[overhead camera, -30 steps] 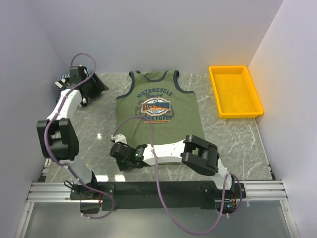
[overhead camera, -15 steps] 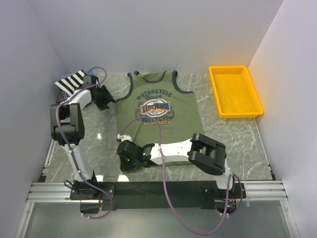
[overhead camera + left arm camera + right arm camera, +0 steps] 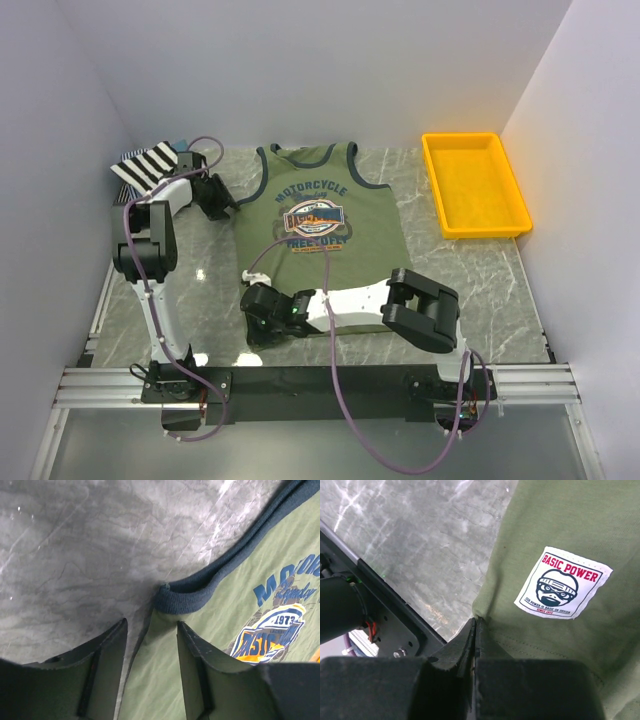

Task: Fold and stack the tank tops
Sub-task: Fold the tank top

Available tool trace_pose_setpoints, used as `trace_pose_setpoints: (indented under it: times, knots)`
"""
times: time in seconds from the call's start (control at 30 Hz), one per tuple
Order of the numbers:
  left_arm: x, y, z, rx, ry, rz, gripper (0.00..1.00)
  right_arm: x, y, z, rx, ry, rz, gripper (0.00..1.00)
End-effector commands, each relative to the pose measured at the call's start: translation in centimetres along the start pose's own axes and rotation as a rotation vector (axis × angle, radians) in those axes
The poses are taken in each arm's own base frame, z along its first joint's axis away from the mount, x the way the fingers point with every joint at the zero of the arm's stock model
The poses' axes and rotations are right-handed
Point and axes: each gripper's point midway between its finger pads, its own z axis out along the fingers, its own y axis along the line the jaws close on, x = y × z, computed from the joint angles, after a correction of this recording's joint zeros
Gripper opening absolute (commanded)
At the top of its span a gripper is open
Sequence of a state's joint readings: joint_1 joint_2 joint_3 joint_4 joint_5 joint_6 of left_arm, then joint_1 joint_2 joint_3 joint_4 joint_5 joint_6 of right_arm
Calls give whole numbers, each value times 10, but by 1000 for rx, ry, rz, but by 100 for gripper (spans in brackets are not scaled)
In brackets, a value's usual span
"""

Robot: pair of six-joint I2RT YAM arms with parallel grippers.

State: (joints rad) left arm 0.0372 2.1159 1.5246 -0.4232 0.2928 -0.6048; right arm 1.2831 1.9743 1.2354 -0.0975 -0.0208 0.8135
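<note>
The olive-green tank top (image 3: 322, 225) lies flat mid-table, print up, navy trim at its neck and armholes. My left gripper (image 3: 220, 196) stands open at its left side. In the left wrist view the gripper (image 3: 150, 630) straddles the shirt's side edge (image 3: 165, 670) just below the navy armhole trim (image 3: 187, 597), with cloth in the gap. My right gripper (image 3: 262, 318) is shut on the near-left hem corner; in the right wrist view the gripper (image 3: 476, 625) pinches the olive cloth (image 3: 560, 525) beside a white patch (image 3: 562, 582). A black-and-white striped tank top (image 3: 148, 165) lies at the back left.
A yellow plastic tray (image 3: 510, 190) stands at the back right. White walls close in the marble table (image 3: 480, 290) on three sides. The black base rail (image 3: 320, 385) runs along the near edge, just in front of the right gripper.
The left arm has come down to the olive top's left armhole, uncovering more of the striped top, and its jaws have narrowed. The right gripper has drawn the hem corner slightly nearer.
</note>
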Motion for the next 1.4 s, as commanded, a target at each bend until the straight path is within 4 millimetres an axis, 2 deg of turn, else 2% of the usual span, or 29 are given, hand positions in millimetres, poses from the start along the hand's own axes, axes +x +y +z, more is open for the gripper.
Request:
trace_pose_setpoints:
  times: [0.0, 0.1, 0.2, 0.4, 0.43, 0.6, 0.8, 0.97, 1.1, 1.23, 1.3, 1.37]
  knots:
    - [-10, -5, 5, 8, -22, 33, 50, -21, 22, -26, -69, -55, 15, 0]
    - [-8, -2, 8, -5, -20, 30, 47, -25, 25, -30, -77, -57, 14, 0]
    - [-7, 0, 12, -17, -19, 32, 39, -30, 30, -32, -91, -57, 18, 0]
    - [-12, 0, 14, -24, -29, 23, 9, -36, 39, -34, -104, -54, 14, 0]
    - [-15, -3, 13, -20, -37, 25, 1, -38, 42, -35, -109, -55, 9, 0]
    - [-32, -6, -3, -47, -107, 12, 1, -41, 49, -37, -118, -46, -2, 0]
    - [-61, 2, -36, -97, -219, -40, 1, -50, 70, -42, -150, -45, -29, 0]
    - [-71, 16, -53, -156, -267, -54, 1, -46, 85, -42, -172, -23, -49, 0]
    - [-77, 19, -64, -165, -294, -53, 1, -41, 99, -42, -208, 1, -48, 0]
    - [-77, 6, -68, -129, -303, -36, 0, -43, 97, -46, -220, -12, -13, 0]
    - [-71, -5, -63, -130, -288, -9, 1, -40, 86, -45, -209, -15, 11, 0]
    - [-71, -18, -62, -119, -290, 13, 1, -44, 82, -53, -216, -35, 45, 0]
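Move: The olive tank top's left armpit corner lies between the left hand's half-open fingers, about 1 cm ahead of and 1 cm below it. From there the chest print is some 20 cm to the right and 3 cm nearer the base; the striped stack stands about 19 cm left and 8 cm farther out. The right hand already pinches the hem corner; the white label is about 5 cm ahead, 3 cm right, the armpit corner 33 cm ahead, 3 cm left. Easing about 1 cm forward and down, the left hand closes on the armpit corner, then carries it left towards the striped stack and up, some 6 cm across and 5 cm off the table, its left side tilting up about 10 degrees. The right hand, keeping its pinch on the hem corner, rises about 8 cm and drifts left with it, starting to sink at the very end. ##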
